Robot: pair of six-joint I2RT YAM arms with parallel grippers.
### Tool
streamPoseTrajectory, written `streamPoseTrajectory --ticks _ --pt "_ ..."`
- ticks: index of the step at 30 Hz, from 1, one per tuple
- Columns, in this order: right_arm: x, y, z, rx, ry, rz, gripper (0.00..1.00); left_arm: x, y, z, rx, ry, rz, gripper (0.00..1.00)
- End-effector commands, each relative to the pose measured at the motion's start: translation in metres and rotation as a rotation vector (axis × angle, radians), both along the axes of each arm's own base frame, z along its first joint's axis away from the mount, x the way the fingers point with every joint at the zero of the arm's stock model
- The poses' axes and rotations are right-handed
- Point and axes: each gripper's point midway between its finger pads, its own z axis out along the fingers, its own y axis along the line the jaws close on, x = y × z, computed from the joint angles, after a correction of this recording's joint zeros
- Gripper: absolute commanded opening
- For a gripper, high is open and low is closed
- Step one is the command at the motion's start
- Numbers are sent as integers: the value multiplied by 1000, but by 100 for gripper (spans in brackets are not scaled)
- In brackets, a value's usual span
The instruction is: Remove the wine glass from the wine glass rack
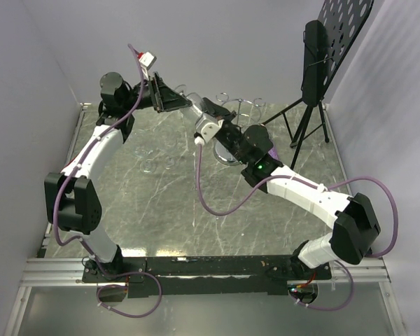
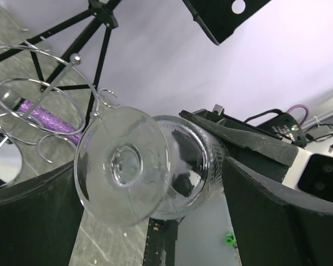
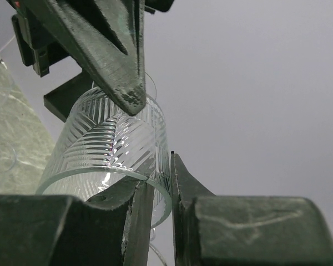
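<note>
The wine glass (image 1: 194, 109), clear with a ribbed bowl, is held in the air by my right gripper, left of the wine glass rack (image 1: 232, 140). In the left wrist view its round foot (image 2: 122, 163) faces the camera. My left gripper (image 1: 177, 100) spans the bowl with a finger on each side (image 2: 155, 162). My right gripper (image 1: 204, 119) pinches the glass rim (image 3: 111, 144), one finger inside and one outside (image 3: 162, 173). The left gripper's finger (image 3: 116, 61) lies on the bowl's outside. The rack's chrome wire loops (image 2: 44, 111) stand beside the glass, apart from it.
A tall black tripod stand with a perforated panel (image 1: 315, 70) stands at the back right; its legs (image 2: 94, 33) show behind the rack. Grey walls close in on the left, back and right. The marbled table top (image 1: 168, 203) lies below.
</note>
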Motion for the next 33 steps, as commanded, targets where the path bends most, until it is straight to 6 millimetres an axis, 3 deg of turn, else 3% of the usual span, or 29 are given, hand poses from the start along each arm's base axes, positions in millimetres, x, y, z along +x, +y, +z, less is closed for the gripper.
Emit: streamPoseTrajectory --ticks 1,10,14,17,21,25,29,33 --pt "-16 -25 86 177 -142 5 0 0 9 12 -1 -98 49 100" --pt "-12 -50 93 185 -98 -44 0 8 23 7 12 -94 92 100" --pt "-21 -59 85 147 -80 -50 0 13 35 8 28 -115 133 100" --pt "-28 -61 72 108 -20 -30 0 21 51 20 57 -191 183 100" --pt "-40 -55 51 35 118 48 0 36 85 47 124 -342 352 100" --pt "-52 -36 16 -109 309 158 0 51 137 76 178 -439 526 100" --pt "-57 -17 -6 -179 498 249 0 57 179 80 195 -429 643 100" --pt "-49 4 -39 -227 757 273 0 47 209 73 131 -346 698 100"
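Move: The wine glass sits between the left hand's open fingers, its middle about 3 cm to the right of that hand. From the right hand, which pinches its rim, the middle lies some 4 cm ahead, 5 cm left and 2 cm higher. Two other glasses stand roughly 35 cm below the right hand, level with it, about 15 and 21 cm to its left; the rack is some 5 cm ahead, 9 cm right and 24 cm lower. Keeping its pinch on the wine glass's rim, the right hand first draws about 5 cm to the right, rising slightly, out from between the left fingers, then swings back, left and down, tipping down some 30 degrees. The left hand, staying wide open, eases off, then sweeps left and away from the glass, nearly 20 cm in all, rising and going forward a little while turning counter-clockwise. ##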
